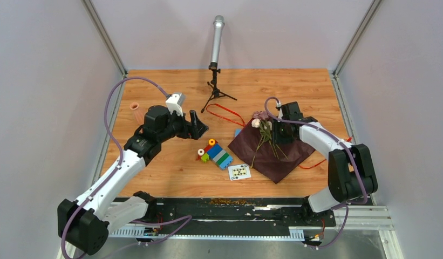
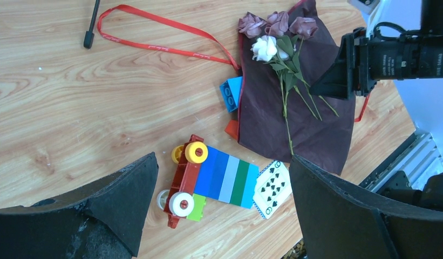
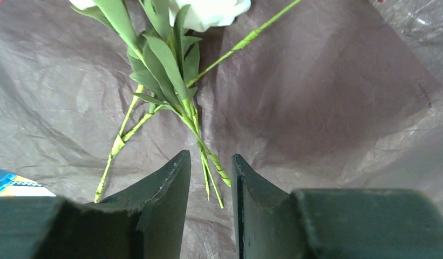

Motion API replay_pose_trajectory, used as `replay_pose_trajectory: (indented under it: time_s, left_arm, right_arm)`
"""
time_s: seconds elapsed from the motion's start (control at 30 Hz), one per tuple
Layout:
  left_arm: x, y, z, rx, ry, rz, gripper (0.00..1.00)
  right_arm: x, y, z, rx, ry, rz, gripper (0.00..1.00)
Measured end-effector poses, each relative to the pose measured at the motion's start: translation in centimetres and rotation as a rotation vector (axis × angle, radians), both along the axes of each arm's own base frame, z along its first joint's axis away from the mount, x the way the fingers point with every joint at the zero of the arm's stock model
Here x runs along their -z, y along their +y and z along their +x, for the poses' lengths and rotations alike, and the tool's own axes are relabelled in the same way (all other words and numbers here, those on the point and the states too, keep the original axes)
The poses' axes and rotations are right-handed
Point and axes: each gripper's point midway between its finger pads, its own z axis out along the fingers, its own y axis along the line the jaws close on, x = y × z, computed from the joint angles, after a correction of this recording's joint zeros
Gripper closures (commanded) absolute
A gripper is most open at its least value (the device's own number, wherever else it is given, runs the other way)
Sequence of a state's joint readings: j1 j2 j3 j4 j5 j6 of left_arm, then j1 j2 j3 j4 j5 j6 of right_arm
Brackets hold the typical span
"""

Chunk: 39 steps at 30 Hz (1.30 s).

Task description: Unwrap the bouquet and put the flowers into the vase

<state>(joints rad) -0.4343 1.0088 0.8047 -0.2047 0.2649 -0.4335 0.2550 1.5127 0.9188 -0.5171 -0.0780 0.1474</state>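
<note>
The bouquet's maroon paper wrap (image 1: 284, 159) lies spread flat on the table with the flowers (image 1: 262, 128) loose on it. They are purple and white roses (image 2: 273, 38) on thin green stems (image 3: 200, 145). My right gripper (image 3: 211, 156) hangs low over the paper, its jaws a little apart. The lower stem ends lie in the gap, touching neither jaw. The small salmon-pink vase (image 1: 135, 107) stands upright at the far left, behind my left arm. My left gripper (image 1: 200, 125) is wide open and empty above the toy blocks (image 2: 230, 178).
A red ribbon (image 1: 224, 113) trails on the wood left of the paper. A playing card (image 1: 239, 171) lies beside the blocks (image 1: 215, 154). A blue block (image 2: 231, 93) pokes out from under the paper's edge. A grey microphone on a tripod (image 1: 215, 43) stands at the back.
</note>
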Motion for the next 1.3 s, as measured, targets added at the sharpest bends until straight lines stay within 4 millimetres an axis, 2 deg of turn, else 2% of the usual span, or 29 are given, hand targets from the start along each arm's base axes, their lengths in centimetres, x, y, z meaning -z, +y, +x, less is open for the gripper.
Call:
replay_pose_trajectory:
  time_s: [0.1, 0.3, 0.5, 0.73, 0.87, 1.0, 1.13, 1.3]
  left_arm:
    - [-0.3, 0.0, -0.1, 0.000, -0.009, -0.004, 0.03]
    - [-0.3, 0.0, -0.1, 0.000, -0.010, -0.004, 0.03]
    - [-0.3, 0.0, -0.1, 0.000, -0.008, -0.004, 0.02]
    - [-0.2, 0.0, -0.1, -0.001, -0.006, -0.003, 0.02]
    - [-0.2, 0.0, -0.1, -0.001, -0.006, -0.002, 0.02]
    - [0.2, 0.1, -0.1, -0.002, 0.001, 0.001, 0.02]
    - [0.3, 0.1, -0.2, -0.003, 0.004, 0.003, 0.03]
    - [0.0, 0.2, -0.2, -0.005, -0.001, -0.005, 0.02]
  right_arm:
    - [0.6, -0.2, -0.4, 0.002, 0.019, -0.009, 0.72]
    - [0.7, -0.3, -0.4, 0.004, 0.022, -0.014, 0.88]
    - [0.8, -0.3, -0.4, 0.002, 0.024, -0.014, 0.89]
    - [2.1, -0.2, -0.8, -0.011, 0.068, -0.021, 0.92]
    - [2.2, -0.1, -0.8, -0.017, 0.069, -0.016, 1.00]
    - [2.2, -0.1, -0.9, -0.023, 0.070, -0.014, 1.00]
    - [1.7, 0.1, -0.9, -0.027, 0.061, -0.003, 1.00]
    - [-0.6, 0.6, -0.9, -0.039, 0.003, 0.035, 1.00]
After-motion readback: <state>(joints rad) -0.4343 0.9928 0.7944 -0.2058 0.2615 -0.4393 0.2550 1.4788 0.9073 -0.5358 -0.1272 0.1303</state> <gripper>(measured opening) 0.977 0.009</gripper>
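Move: The lower ends of the flower stems lie almost under the right fingertips, about 1 cm ahead, 1 cm left and 3 cm down. The white roses are some 8 cm ahead and 6 cm left of that hand, and the mauve roses about 12 cm ahead and 6 cm left. The playing card lies roughly 17 cm left and 12 cm back. From the left hand, the stems are about 34 cm right, 3 cm ahead and 19 cm lower. The right hand, its part-open fingers pointing steeply down, eases about 1 cm back and sinks some 2 cm in two short steps to the stem ends lying on the dark wrapper, the fingers closing as it goes until they are fully shut down there. It then rises about 2 cm straight back to its starting height with the fingers still shut, seemingly on one of the stems, the wrist hardly turning. ##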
